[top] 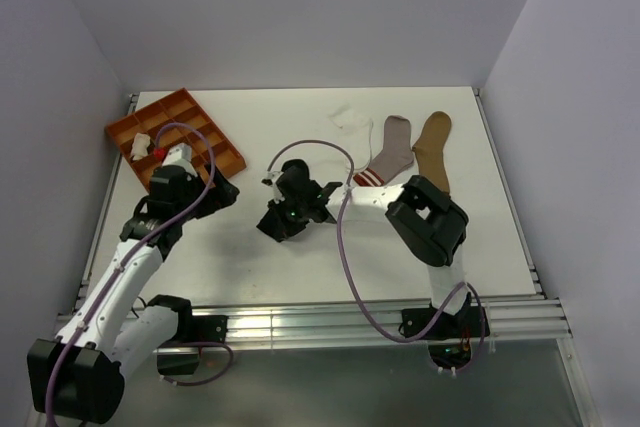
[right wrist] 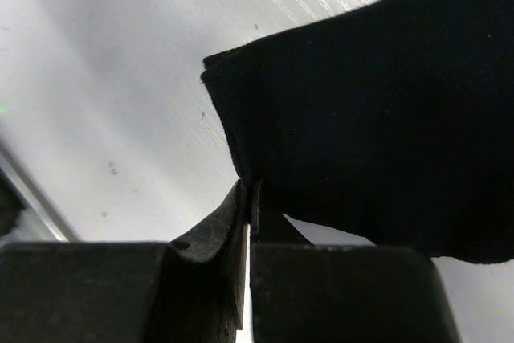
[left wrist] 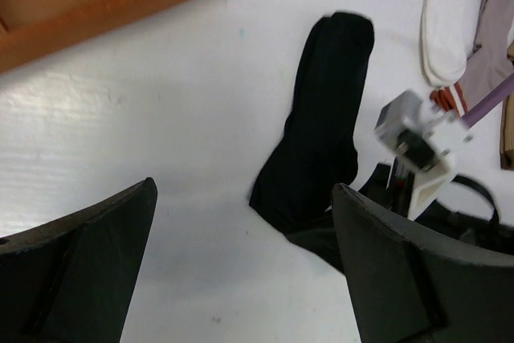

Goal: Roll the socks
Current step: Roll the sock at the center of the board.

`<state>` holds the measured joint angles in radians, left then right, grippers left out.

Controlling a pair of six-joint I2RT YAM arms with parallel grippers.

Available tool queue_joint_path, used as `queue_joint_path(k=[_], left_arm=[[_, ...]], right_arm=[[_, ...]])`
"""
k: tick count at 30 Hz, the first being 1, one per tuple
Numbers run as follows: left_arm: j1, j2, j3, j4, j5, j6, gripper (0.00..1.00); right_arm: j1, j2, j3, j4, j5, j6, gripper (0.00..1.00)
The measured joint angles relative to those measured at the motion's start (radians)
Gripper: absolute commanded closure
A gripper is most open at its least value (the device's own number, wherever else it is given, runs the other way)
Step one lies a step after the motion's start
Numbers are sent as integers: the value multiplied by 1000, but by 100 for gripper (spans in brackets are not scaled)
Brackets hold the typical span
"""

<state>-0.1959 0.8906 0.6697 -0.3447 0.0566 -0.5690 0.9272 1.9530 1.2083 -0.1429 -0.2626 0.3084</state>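
Observation:
A black sock (left wrist: 329,118) lies flat on the white table, mid-table. My right gripper (right wrist: 250,190) is shut on its near edge, pinching the fabric (right wrist: 377,118) between the fingertips. In the top view that gripper (top: 277,222) sits over the sock and hides most of it. My left gripper (left wrist: 245,190) hangs open just left of the black sock, with nothing between its fingers; in the top view it (top: 226,193) is beside the tray. A white sock (top: 352,122), a grey sock with a red-striped cuff (top: 390,152) and a tan sock (top: 433,147) lie flat at the back right.
An orange compartment tray (top: 215,137) stands at the back left with a pale bundle (top: 140,144) in one compartment. A purple cable (top: 345,237) loops over the right arm. Grey walls close the table on three sides.

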Motion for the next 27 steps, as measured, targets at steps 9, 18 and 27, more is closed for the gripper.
queue_joint_path(k=[9,18,27], left_arm=[[-52,83,-114,80,29,-163,9],[-110,215,-205,229,64,-318,30],[-122,263,-237,251,63,-352,56]], right_arm=[[-111,35,-57,128,-272,129,100],[-155,81,-73,222,-406,202,100],[-173,96,-78,250,-454,230,100]])
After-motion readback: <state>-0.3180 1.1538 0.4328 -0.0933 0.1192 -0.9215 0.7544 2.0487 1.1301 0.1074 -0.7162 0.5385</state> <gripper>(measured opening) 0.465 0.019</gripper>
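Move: The black sock's free cuff corner lies about 7 cm to the right of the left hand, 2 cm nearer the base and some 14 cm below it. The sock's toe end is about 18 cm farther out and 10 cm farther right than that corner; the compartment tray's middle is roughly 22 cm ahead and 17 cm left of the left hand. From the right hand, already pinching the cuff's near corner, the free corner is 4 cm ahead, 5 cm left and slightly lower. The black sock's cuff stays pinched in the shut right fingers, which hardly shift but lean flatter to the left and swing back by nearly 30 degrees. Towards the free cuff corner the left hand sinks about 12 cm, moving 5 cm right and 3 cm back; it tips down, rolls left side down, and in the second half closes from wide to about half open. ##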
